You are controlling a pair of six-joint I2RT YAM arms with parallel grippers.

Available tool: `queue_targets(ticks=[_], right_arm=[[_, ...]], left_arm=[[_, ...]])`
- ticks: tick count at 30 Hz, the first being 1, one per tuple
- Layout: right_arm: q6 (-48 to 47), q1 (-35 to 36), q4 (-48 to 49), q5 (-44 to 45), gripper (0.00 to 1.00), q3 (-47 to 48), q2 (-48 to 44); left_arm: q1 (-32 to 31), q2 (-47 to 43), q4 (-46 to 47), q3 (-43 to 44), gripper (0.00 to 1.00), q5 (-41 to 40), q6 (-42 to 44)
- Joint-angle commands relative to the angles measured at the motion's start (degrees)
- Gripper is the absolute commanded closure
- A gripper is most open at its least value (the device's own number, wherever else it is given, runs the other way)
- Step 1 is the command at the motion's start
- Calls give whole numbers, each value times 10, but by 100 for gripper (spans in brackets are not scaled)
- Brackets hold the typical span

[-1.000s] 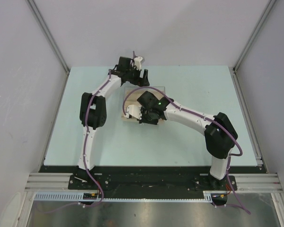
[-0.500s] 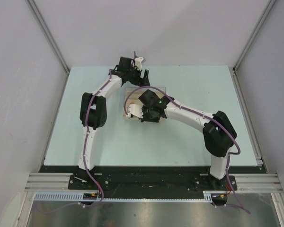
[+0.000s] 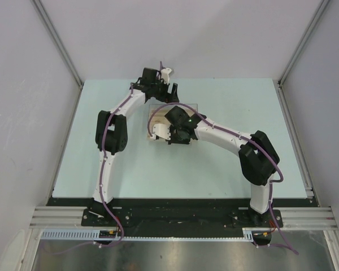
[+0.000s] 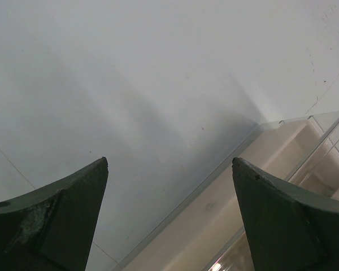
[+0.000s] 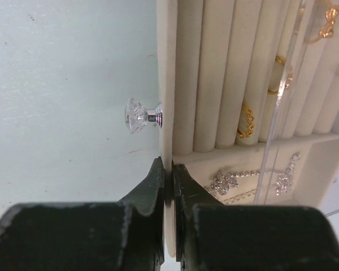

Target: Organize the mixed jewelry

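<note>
The mixed jewelry lies in the beige slotted tray [image 5: 166, 84]: gold rings [image 5: 246, 123] sit between the padded rolls, and a silvery chain piece [image 5: 226, 183] lies in the flat compartment below them. My right gripper [image 5: 167, 168] is shut on the tray's front wall, just below its small clear knob [image 5: 137, 114]. In the top view the right gripper [image 3: 170, 135] sits over the tray's [image 3: 154, 116] near end. My left gripper [image 3: 169, 84] hovers at the far end, open and holding nothing. In its own wrist view the left gripper [image 4: 169, 161] hangs above the table beside the box.
A clear plastic panel [image 5: 278, 130] crosses the tray over the rings. The box's transparent edge [image 4: 288, 121] shows in the left wrist view. Pale green tabletop [image 3: 226, 101] surrounds the box, with grey walls and a metal frame around the table.
The right arm's elbow has shifted slightly left and the gripper has edged toward the far side, still clamped on the tray wall. The left arm has barely moved.
</note>
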Motion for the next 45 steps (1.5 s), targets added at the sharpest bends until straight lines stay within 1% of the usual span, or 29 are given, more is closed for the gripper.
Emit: queue_targets(ticks=[1, 3, 7, 15, 19, 23, 25, 34, 36, 40, 45], right_arm=[[-16, -19, 47, 66, 93, 36, 8], [-15, -19, 48, 69, 91, 41, 8], [-15, -19, 51, 78, 82, 42, 10], [-12, -20, 60, 92, 71, 43, 9], [-6, -20, 64, 92, 62, 43, 5], [-4, -19, 74, 99, 58, 43, 5], [-2, -19, 79, 104, 55, 43, 7], [2, -19, 110, 128, 53, 43, 9], [1, -19, 107, 123, 53, 44, 6], [7, -19, 87, 103, 57, 43, -1], [16, -14, 65, 87, 57, 39, -14]], left_arm=[[-15, 0, -65, -15, 5, 7, 39], [-15, 0, -65, -16, 5, 7, 39], [-15, -1, -64, -20, 5, 9, 38], [-15, -2, -64, -22, 5, 9, 38], [-16, -4, -62, -26, 5, 9, 40], [-16, -5, -60, -30, 5, 11, 40], [-17, -6, -60, -31, 5, 11, 39], [-18, -9, -58, -37, 5, 14, 38], [-18, -8, -58, -37, 5, 14, 39], [-18, -8, -59, -39, 5, 15, 39], [-18, -8, -58, -37, 5, 14, 39]])
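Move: The right hand's nearly shut fingers already pinch the front panel of the ring tray, which is part-way into the clear case. The case's middle is about 10 cm ahead, 4 cm left and 3 cm lower. The tray's crystal knob is some 4 cm left and 1 cm nearer, the necklace about 4 cm straight ahead, and the nearest ring 5 cm ahead and 4 cm left. From the left hand, the case's middle lies about 8 cm back, level sideways and 4 cm below. Forward into the clear case, the right hand pushes the tray's front panel, going roughly 4 cm with a slight rise and a drift to the right while the fingertips tilt outward some 5 degrees. Its fingers loosen their pinch as it travels and go on opening to nearly half once it has eased back a touch and stopped. The left hand stays open and still by the case's rear edge. ##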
